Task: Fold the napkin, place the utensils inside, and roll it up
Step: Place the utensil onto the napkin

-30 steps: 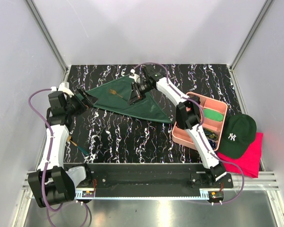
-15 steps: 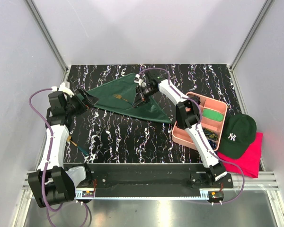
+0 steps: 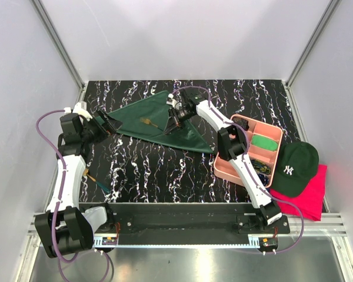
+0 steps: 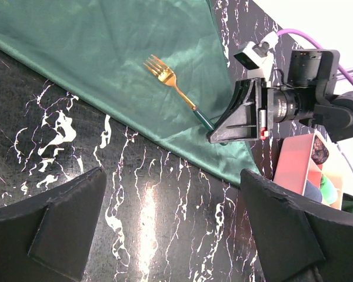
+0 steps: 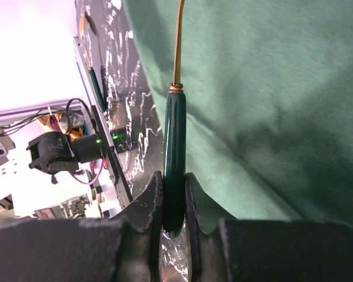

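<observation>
The dark green napkin (image 3: 165, 132) lies folded into a triangle at the back of the marble table. My right gripper (image 3: 170, 122) is shut on the dark green handle of a gold-tined fork (image 3: 148, 122), one of the utensils, which points left low over the cloth. The right wrist view shows the handle (image 5: 175, 141) pinched between the right gripper (image 5: 174, 185) jaws, with napkin (image 5: 270, 106) beneath. In the left wrist view the fork (image 4: 172, 82) shows on the napkin (image 4: 106, 53). My left gripper (image 3: 109, 123) is open at the napkin's left tip, with nothing in the left gripper (image 4: 173, 235). Another utensil (image 3: 97, 183) lies on the table beside the left arm.
A pink tray (image 3: 226, 172) with a small bright-green swatch (image 3: 263, 142) stands at the right under the right arm. A dark cap (image 3: 295, 167) rests on a pink-red cloth (image 3: 310, 202) at the far right. Grey walls enclose the table.
The right gripper has turned and shifted a little, carrying the fork slightly right and nearer over the napkin. The left arm has not moved.
</observation>
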Tool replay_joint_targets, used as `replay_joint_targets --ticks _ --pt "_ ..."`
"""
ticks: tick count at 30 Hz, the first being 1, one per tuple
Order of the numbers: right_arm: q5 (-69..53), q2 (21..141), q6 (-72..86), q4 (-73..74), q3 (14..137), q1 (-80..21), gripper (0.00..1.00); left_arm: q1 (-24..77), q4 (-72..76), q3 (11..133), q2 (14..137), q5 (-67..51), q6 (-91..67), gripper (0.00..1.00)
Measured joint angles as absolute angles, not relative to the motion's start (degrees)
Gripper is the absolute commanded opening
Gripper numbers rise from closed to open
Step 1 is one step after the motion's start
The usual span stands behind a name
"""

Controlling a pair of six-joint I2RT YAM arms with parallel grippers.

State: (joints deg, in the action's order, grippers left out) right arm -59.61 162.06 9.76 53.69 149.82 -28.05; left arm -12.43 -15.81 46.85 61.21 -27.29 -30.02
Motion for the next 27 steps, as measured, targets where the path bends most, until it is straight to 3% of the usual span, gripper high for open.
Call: replay_joint_targets --ticks 7,12,20,27 --pt "-60.7 163.8 10.3 53.6 150.4 -28.0 0.00 -12.4 -15.8 46.9 61.2 -27.4 -30.0 0.99" --pt "-60.3 163.8 10.9 53.4 150.7 -28.0 0.12 -12.4 -15.8 46.9 61.2 -27.4 -30.0 0.99" --pt "-57.2 163.8 12.7 52.1 150.8 -28.0 0.41 -12.4 -15.8 46.9 61.2 -27.7 -30.0 0.99" --pt "-56.5 163.7 14.6 51.7 150.8 -27.7 0.56 -12.4 -15.8 46.9 61.2 -27.9 -30.0 0.99"
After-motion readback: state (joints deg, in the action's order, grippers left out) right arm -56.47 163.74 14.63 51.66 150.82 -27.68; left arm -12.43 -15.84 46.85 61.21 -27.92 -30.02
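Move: The right hand holds the fork by its handle end, just above the folded napkin. The napkin's middle is about 3 cm ahead, 3 cm left and 2 cm below; the fork's middle is some 5 cm left and 2 cm ahead. The organizer box is roughly 35 cm right and 9 cm back, the spoon about 30 cm left and 23 cm back. From the idle left hand the napkin's middle is about 11 cm ahead, 20 cm right and 18 cm below. With the fork still pinched, its tines pointing left and slightly forward, the right hand sinks about 1 cm to bring it down onto the napkin and pauses there with the fingers shut. It then opens the fingers to about half and lets go of the handle, easing about 1 cm forward and slightly lower as it opens, with only a few degrees of clockwise turn, and ends with the spread fingertips still close around the handle end. ##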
